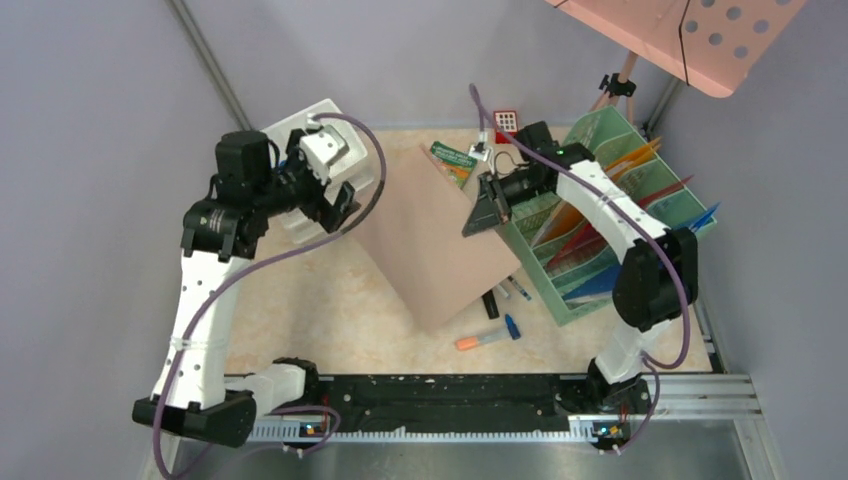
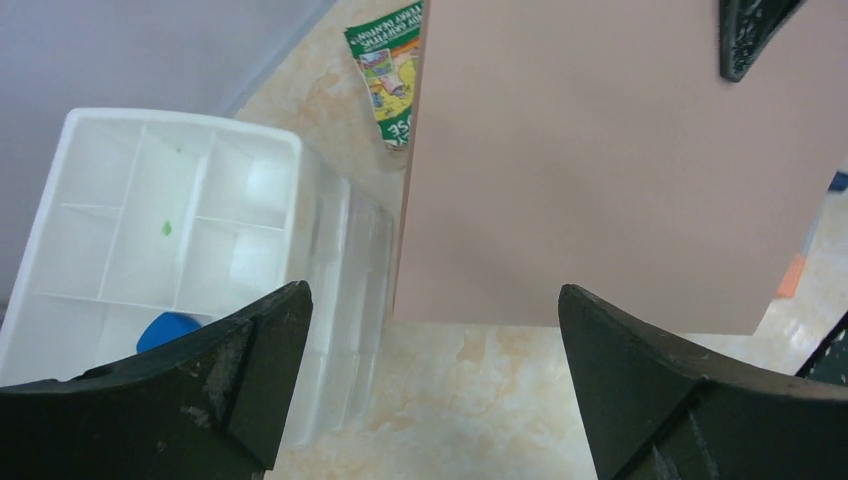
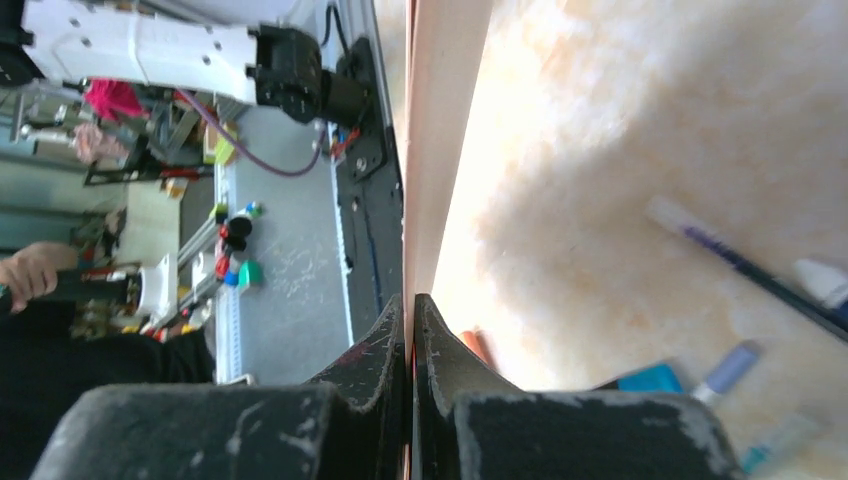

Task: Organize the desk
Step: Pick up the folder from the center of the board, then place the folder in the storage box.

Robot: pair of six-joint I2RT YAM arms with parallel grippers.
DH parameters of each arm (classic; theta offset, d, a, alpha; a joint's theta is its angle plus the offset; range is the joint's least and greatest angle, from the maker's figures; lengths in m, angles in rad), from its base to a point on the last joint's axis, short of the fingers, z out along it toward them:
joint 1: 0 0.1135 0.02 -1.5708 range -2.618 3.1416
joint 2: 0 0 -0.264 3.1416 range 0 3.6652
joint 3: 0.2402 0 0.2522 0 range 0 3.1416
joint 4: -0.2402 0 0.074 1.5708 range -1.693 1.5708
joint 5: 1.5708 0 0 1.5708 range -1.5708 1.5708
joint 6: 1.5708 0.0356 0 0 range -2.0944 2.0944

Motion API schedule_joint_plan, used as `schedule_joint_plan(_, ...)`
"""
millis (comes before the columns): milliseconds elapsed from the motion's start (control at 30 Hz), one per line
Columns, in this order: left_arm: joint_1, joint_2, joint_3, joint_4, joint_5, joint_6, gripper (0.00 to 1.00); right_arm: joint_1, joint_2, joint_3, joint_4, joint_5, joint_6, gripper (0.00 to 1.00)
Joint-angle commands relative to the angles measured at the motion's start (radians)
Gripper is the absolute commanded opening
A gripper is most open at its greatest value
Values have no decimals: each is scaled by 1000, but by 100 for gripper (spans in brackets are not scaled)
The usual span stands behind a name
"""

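The desk (image 1: 330, 310) is a beige marbled tabletop between grey walls. A large pinkish-brown folder (image 1: 430, 240) hangs tilted over its middle, and my right gripper (image 1: 487, 208) is shut on the folder's upper right edge. In the right wrist view the jaws (image 3: 410, 300) pinch the thin folder edge (image 3: 440, 130) above the desk (image 3: 620, 150). My left gripper (image 1: 335, 205) hovers open over the front of a white compartment tray (image 1: 320, 140). In the left wrist view its jaws (image 2: 432, 300) stand wide with nothing between them, the tray (image 2: 150, 200) to the left and the folder (image 2: 600, 160) ahead.
A green mesh file rack (image 1: 600, 220) with coloured folders stands at the right. A green booklet (image 1: 455, 160) lies behind the folder. Pens (image 1: 505, 295) and an orange-capped marker (image 1: 485, 338) lie near the front. A blue item (image 2: 165, 328) sits in the tray. A pink perforated board (image 1: 690, 35) overhangs the back right.
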Motion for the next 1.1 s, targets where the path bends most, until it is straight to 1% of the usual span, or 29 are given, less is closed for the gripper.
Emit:
schedule_joint_plan(0,103,51,87,74,157,-176,99,-78,-117,139,78,-103,98,0)
schedule_joint_plan(167,176,79,96,161,242,-341,99,-129,-146,260,159,-101,216,0)
schedule_joint_plan(233,199,83,84,205,294,-408,99,-149,-158,279,236,-102,309,0)
schedule_joint_plan(267,237,82,74,235,326,-447,99,-161,-165,282,285,-107,358,0)
schedule_joint_plan(300,252,81,60,271,357,-490,99,-173,-169,280,331,-112,401,0)
schedule_joint_plan(433,270,59,-67,525,476,-700,99,-212,-189,255,549,-152,601,0)
schedule_joint_plan(533,271,75,-124,676,557,-834,99,-220,-208,217,690,-158,711,0)
schedule_joint_plan(633,270,94,-179,815,601,-932,99,-220,-223,188,788,-158,807,0)
schedule_joint_plan(700,265,96,-223,938,603,-996,99,-220,-232,173,828,-148,844,0)
schedule_joint_plan(733,265,99,-237,973,596,-1023,99,-220,-235,168,843,-138,856,0)
schedule_joint_plan(867,266,79,-281,1022,594,-1030,99,-220,-250,158,819,-74,854,0)
schedule_joint_plan(967,265,41,-311,1003,574,-990,99,-225,-253,146,804,-40,854,0)
schedule_joint_plan(1067,264,29,-350,1015,557,-991,99,-232,-253,115,857,-31,917,0)
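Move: The right hand already holds the folder by its right edge, its middle about 9 cm to the left; the green rack stands some 27 cm right, 7 cm ahead and 12 cm lower. About 20 cm below lie the book, 23 cm ahead and 8 cm left, and a black marker, 5 cm back and 3 cm right. From the left hand, the folder's middle is about 18 cm right, 4 cm back and 15 cm lower; the white drawers stand 15 cm ahead, 8 cm left and 24 cm lower. The right hand lifts the still-pinched folder some 20 cm, slightly forward; the open left hand rolls about 45 degrees. ##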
